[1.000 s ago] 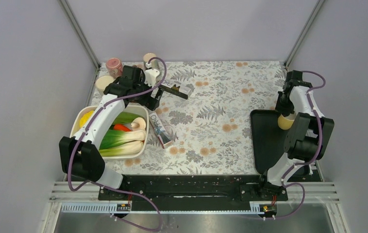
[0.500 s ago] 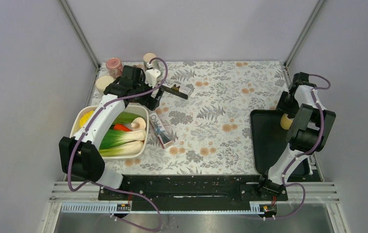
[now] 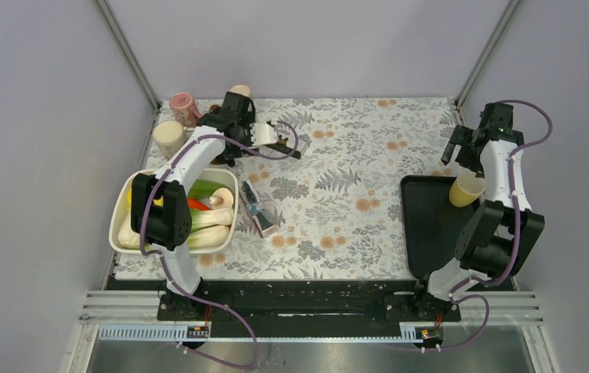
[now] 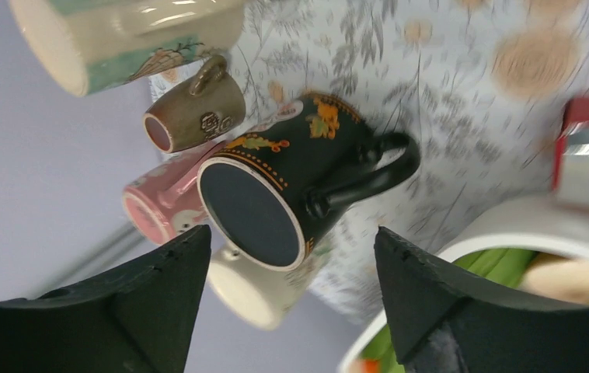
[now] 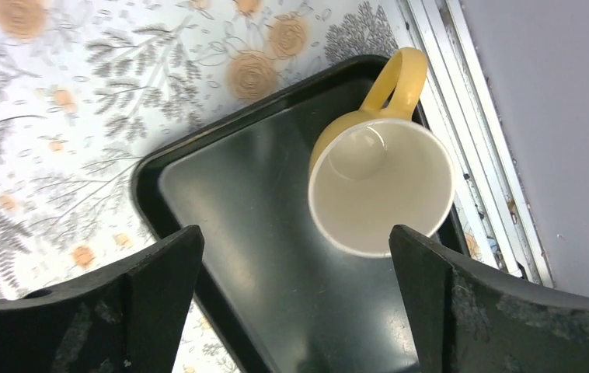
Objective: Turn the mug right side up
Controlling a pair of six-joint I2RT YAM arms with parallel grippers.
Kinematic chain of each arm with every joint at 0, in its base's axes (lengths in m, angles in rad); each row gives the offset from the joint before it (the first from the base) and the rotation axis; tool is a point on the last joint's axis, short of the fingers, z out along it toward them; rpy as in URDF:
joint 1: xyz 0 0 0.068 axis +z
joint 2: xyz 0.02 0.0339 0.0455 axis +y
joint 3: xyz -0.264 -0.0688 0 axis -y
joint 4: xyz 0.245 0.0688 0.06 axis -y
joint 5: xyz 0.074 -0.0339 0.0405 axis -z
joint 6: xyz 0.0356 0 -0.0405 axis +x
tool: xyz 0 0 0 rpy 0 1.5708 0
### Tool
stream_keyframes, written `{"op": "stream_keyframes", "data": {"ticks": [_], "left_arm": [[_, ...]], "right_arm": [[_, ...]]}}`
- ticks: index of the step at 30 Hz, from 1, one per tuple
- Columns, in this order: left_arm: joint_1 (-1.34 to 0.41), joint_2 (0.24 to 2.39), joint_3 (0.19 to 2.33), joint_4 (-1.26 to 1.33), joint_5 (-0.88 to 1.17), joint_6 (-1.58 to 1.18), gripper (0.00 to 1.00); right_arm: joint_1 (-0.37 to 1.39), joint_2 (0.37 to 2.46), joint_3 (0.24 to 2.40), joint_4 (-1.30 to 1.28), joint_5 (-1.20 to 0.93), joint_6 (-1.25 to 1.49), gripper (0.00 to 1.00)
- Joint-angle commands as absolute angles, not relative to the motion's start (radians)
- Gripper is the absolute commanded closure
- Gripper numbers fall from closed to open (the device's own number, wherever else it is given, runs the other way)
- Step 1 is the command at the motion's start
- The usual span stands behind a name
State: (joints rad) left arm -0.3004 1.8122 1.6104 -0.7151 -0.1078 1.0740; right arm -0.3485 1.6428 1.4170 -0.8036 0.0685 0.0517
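A yellow mug (image 5: 381,186) stands upright, mouth up, at the far right edge of the black tray (image 5: 260,202); the top view shows this yellow mug (image 3: 466,189) too. My right gripper (image 5: 295,229) hovers open above the tray, clear of the mug. At the back left corner, my left gripper (image 4: 291,230) is open and faces a cluster of mugs. Nearest its tips is a black flowered mug (image 4: 299,179), flat dark end toward the camera, handle to the right, not between the jaws. The arm hides it in the top view.
Around the black mug stand a pink mug (image 4: 159,202), a brown mug (image 4: 198,113), a cream mug (image 4: 260,284) and a cream-and-green mug (image 4: 120,31). A white bowl (image 3: 132,225) of vegetables and two boxes (image 3: 259,208) lie near the left arm.
My right gripper opened, let go of the yellow mug on the tray and drew back from it. The left wrist swung round toward the mugs in the back left corner.
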Motion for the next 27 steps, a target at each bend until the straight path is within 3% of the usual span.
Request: {"op": "stream_keyframes", "data": {"ticks": [1,7,13,19,21,26,27], "left_arm": [[-0.304,1.824,1.532,-0.687,-0.271,1.549,0.24],[-0.307,1.827,1.481,-0.668,-0.163,1.690,0.30],[-0.313,1.930,1.444,-0.587,-0.296,1.703,0.33],[-0.313,2.029,1.460,-0.409,-0.353,1.719,0.50],[-0.318,2.063,1.460,-0.348,-0.398,1.727,0.61],[-0.324,2.115,1.501,-0.307,-0.463,1.710,1.00],[-0.328,2.111,1.509,-0.306,-0.454,1.692,1.00]], "right_arm": [[-0.313,1.542,1.423,-0.800,0.004,0.060,0.01],[-0.276,1.504,1.406,-0.781,-0.043,0.042,0.01],[-0.251,1.516,1.404,-0.784,-0.045,0.031,0.01],[-0.213,1.501,1.409,-0.780,-0.070,0.014,0.00],[-0.205,1.496,1.410,-0.775,-0.090,0.012,0.01],[-0.191,1.470,1.403,-0.762,-0.120,-0.006,0.01],[-0.190,1.466,1.400,-0.759,-0.120,-0.006,0.01]]}}
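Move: The upside-down black mug stands about 5 cm ahead of the left hand, 8 cm to its left and 11 cm below, its handle facing back and right. The cream mug is some 12 cm left of it and level with it, the brown cup about 9 cm farther out and 2 cm right. From the right hand, the black mug is about 15 cm ahead, 70 cm left and 9 cm below; the yellow mug in the tray lies some 4 cm back, 6 cm right and 9 cm below. The black mug's handle is what the left hand goes for: it dips down and slightly left, then swings forward while still sinking, about 11 cm down in all, rolling its left side up some 35 degrees and turning clockwise, and its open fingers shut to pinch the handle. The right hand, open and empty, climbs clear of the yellow mug and then drifts left, away from it. ##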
